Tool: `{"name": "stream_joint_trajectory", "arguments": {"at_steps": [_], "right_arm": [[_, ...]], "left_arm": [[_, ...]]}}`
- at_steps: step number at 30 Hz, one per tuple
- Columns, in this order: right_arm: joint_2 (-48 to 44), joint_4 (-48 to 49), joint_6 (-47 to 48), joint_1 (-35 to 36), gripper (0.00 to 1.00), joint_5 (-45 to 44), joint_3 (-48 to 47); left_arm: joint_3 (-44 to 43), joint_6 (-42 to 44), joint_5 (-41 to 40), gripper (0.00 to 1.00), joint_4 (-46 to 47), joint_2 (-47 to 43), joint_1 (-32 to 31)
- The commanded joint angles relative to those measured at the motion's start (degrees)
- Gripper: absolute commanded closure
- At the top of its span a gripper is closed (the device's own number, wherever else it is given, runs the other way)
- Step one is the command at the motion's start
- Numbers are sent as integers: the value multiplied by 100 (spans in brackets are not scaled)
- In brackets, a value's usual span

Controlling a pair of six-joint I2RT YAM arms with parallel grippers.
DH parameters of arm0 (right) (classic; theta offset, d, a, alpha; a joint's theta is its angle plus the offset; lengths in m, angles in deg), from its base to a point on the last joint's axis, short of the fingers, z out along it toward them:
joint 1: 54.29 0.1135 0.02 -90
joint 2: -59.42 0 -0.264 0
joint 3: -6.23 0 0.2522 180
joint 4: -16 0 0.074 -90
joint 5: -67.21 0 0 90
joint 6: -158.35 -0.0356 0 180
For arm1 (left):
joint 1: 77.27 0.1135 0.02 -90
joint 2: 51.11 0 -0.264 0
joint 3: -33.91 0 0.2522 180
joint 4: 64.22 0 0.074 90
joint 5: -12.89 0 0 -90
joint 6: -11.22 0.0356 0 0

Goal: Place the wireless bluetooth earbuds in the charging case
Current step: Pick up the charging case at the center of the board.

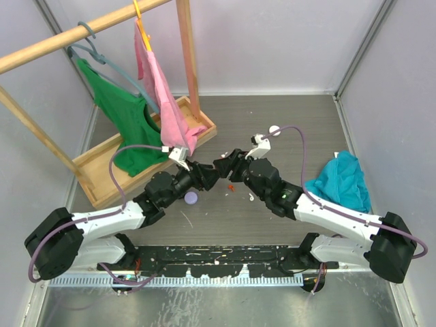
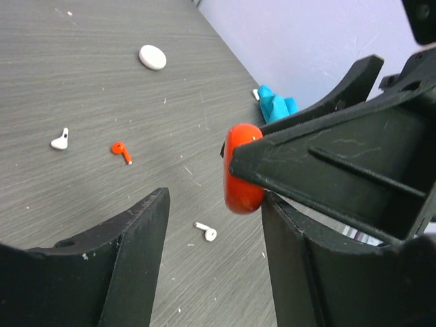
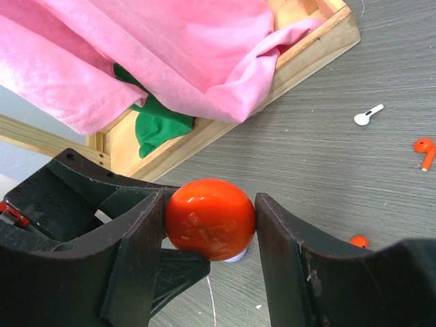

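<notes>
My right gripper is shut on a glossy red round case, held above the table. The same case shows in the left wrist view, pinched between the right gripper's fingers. My left gripper is open, its jaws wide apart, and its right finger sits just beside the case. Earbuds lie loose on the table: a white one, a red one and another white one. The right wrist view shows a white earbud and a red earbud.
A white round case lies at the back and a lilac round case under the left arm. A wooden rack base with green and pink garments stands at the left. A teal cloth lies at the right.
</notes>
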Motion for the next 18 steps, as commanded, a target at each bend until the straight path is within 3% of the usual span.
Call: {"name": "stream_joint_trajectory", "arguments": {"at_steps": [1, 12, 18], "right_arm": [[-127, 487, -127, 83, 55, -256, -10], [-54, 632, -215, 156, 54, -123, 53], [-7, 693, -258, 154, 51, 9, 94]], "left_arm": [[-156, 158, -340, 43, 859, 73, -24], [-115, 6, -300, 50, 1392, 385, -29], [-17, 41, -275, 69, 1584, 434, -25]]}}
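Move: The orange charging case sits upright between the right hand's fingertips, right at that hand's point. From the left hand it is only about 2 cm ahead, 3 cm to the right and 2 cm higher. On the table, roughly 19 cm below the left hand, the purple case lies level with it and 7 cm to its left. An orange earbud is some 3 cm ahead and 6 cm right, and a white one 12 cm straight right. The left fingers close by about a third of their gap around the orange case's lower edge, one on either flat side, and seem to touch it by the end. To get there the left hand rises about 1.5 cm while easing roughly 1 cm forward and right towards the case, its fingers tipping up slightly. The right hand keeps its rim grip and holds nearly still. ##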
